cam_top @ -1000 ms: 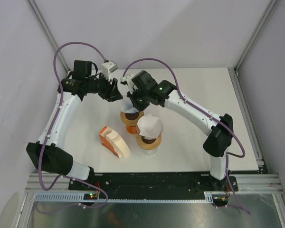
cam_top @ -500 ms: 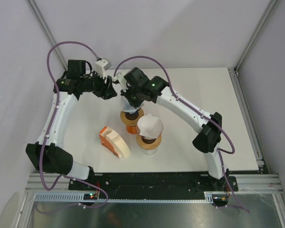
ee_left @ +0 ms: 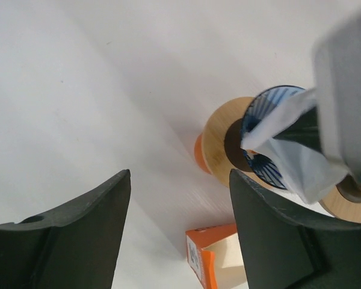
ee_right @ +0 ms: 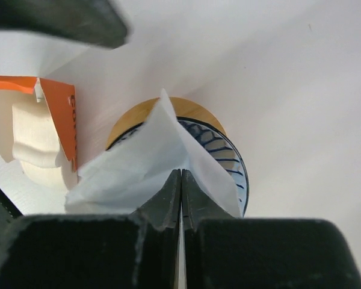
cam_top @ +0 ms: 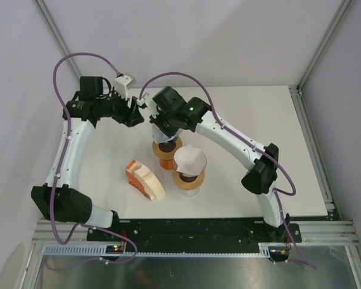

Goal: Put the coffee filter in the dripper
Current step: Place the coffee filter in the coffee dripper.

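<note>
The blue-patterned dripper (ee_right: 230,158) sits on a wooden stand with an orange base (cam_top: 166,153) at mid table. My right gripper (ee_right: 182,173) hangs right over it, shut on the white paper coffee filter (ee_right: 129,171), which spreads out to both sides of the fingertips above the dripper's mouth. The left wrist view shows the filter (ee_left: 304,165) hanging from the right gripper's dark finger into the dripper (ee_left: 266,107). My left gripper (ee_left: 179,174) is open and holds nothing. It stands left of the dripper and apart from it (cam_top: 138,113).
A second dripper with a white filter in it (cam_top: 189,160) stands just right and in front of the first. An orange box of filters (cam_top: 143,179) lies in front and to the left. The enclosure's frame posts rise at the table's corners.
My left gripper has drawn back to the left, away from the dripper, and its jaws are still open. The right gripper has shifted slightly left over the dripper, still shut.
</note>
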Tool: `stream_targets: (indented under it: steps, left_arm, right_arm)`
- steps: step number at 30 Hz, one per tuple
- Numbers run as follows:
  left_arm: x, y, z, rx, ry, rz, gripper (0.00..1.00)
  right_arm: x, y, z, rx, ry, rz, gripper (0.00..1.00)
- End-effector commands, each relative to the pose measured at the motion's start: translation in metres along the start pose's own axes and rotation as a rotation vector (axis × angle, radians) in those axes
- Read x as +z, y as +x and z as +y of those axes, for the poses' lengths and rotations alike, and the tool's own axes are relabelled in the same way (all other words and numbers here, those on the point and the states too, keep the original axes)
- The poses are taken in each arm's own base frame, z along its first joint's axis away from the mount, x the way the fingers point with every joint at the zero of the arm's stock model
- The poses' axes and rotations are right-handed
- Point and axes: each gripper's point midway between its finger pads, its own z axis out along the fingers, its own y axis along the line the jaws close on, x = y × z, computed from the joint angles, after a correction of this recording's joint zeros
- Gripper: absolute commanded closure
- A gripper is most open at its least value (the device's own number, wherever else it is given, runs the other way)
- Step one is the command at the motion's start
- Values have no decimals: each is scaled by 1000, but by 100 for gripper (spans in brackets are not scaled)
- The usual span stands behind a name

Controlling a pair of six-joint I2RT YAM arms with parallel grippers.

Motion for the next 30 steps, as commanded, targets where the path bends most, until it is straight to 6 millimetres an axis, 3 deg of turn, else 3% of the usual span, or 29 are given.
stream_targets:
  steps: [1, 14, 24, 30]
  left_arm:
    - [-5, -6, 28, 44, -118, -22, 28]
    - [-18, -4, 57, 22, -198, -35, 26]
    - [-19, -4, 55, 22, -192, -39, 25]
    - [-18, -3, 53, 17, -179, -40, 25]
  right_arm:
    - [-15, -24, 27, -132, -55, -75, 100]
    - [-8, -13, 24, -124, -74, -42, 100]
    - [18, 17, 20, -135, -82, 90, 100]
    - [43, 46, 15, -143, -47, 207, 100]
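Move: My right hand, shut on the coffee filter, hangs just over the dripper; the dripper's middle is about 7 cm below and 2 cm back, with no clear offset left or right. The other filter-lined bowl sits some 13 cm back and 9 cm right at similar height; the filter carton lies on the table some 20 cm back and 11 cm left. From my empty left hand, the dripper is roughly 11 cm right, 4 cm back and 11 cm below. I draw the pinched filter about 2 cm back and a little left, swivelling slightly counter-clockwise, then lower it some 5 cm down into the dripper as my right fingers tip steeper and keep their pinch. My left hand, fingers still open, first backs off about 5 cm to the left and a little forward, away from the dripper, then holds still. ##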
